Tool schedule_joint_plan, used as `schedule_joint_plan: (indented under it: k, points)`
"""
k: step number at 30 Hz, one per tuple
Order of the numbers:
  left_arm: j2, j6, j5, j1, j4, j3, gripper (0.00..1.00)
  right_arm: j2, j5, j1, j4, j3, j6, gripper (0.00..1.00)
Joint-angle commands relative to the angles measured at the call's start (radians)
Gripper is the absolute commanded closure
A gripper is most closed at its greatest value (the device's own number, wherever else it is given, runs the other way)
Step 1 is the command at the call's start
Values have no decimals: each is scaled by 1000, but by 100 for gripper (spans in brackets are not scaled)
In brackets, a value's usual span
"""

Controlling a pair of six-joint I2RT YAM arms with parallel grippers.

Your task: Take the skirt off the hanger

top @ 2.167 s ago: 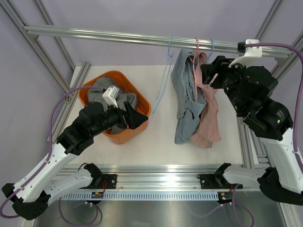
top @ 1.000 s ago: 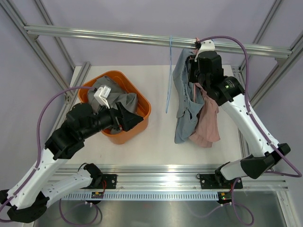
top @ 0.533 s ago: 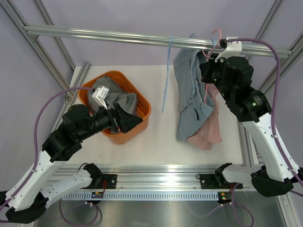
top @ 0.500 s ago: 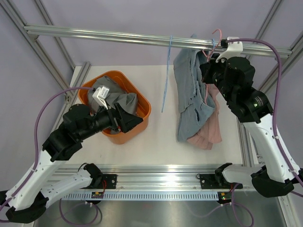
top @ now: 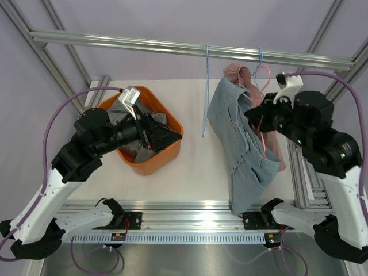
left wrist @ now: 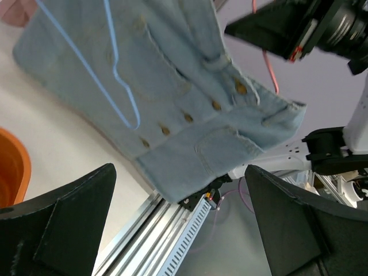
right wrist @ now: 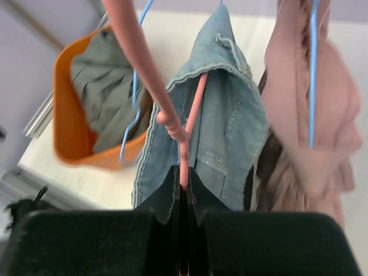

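Note:
The blue denim skirt (top: 241,138) with a row of buttons hangs on a pink wire hanger (top: 262,73). My right gripper (top: 260,118) is shut on the hanger's wire just below the twisted neck (right wrist: 184,150) and holds it off the rail, tilted, with the skirt spread out toward the front edge. The right wrist view shows the skirt (right wrist: 230,126) draped under the jaws. My left gripper (top: 172,138) is open and empty above the orange basket's right rim, facing the skirt (left wrist: 190,98) and well apart from it.
The orange basket (top: 138,167) holds grey clothes at the left. An empty blue hanger (top: 206,92) hangs from the top rail (top: 144,45). A pink garment (top: 236,72) on another blue hanger (right wrist: 312,75) hangs behind the skirt. The front rail runs along the near edge.
My right gripper has drawn the pink hanger off the rail and toward the front, and the skirt has swung out and forward. My left arm has risen over the basket.

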Motion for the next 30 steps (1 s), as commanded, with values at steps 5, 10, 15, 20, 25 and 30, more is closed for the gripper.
schedule_joint_plan:
  k: [5, 10, 15, 20, 25, 30]
  points:
    - [66, -125, 249, -20, 191, 47, 1, -233, -126, -2, -100, -91, 119, 100]
    - [84, -166, 59, -315, 128, 50, 1, -229, -17, -3, -83, -113, 220, 100]
    - [268, -108, -489, -644, -182, 355, 1, -122, 110, -2, -51, -76, 320, 100]
    - [383, -88, -880, -892, -296, 455, 1, 31, 179, 8, -55, 16, 423, 100]
    - [532, -140, -1218, -972, -481, 531, 1, 156, 239, 72, -101, 149, 490, 100]
    - [624, -123, -1339, -972, -532, 562, 1, 231, 261, 113, -121, 225, 510, 100]
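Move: The denim skirt hangs from the pink hanger already gripped by the right hand. Its middle is about 19 cm right of the left hand, 6 cm ahead and 11 cm below; from the right hand, some 3 cm ahead, 4 cm left and 12 cm below. The pink garment is roughly 13 cm ahead of the right hand, 2 cm right, 14 cm below. From the left hand, the empty blue hanger is 24 cm ahead, 10 cm right and 8 cm below. Sweep the open left gripper right by about 13 cm and back some 14 cm, to the robot's side of the hanging skirt, then send it down and slightly forward again, rolling its left side up some 30 degrees. Keep the right fingers shut on the pink hanger: draw it back about 9 cm, then carry it forward past its start and a little left and down, tipping the wrist down and turning it clockwise. ##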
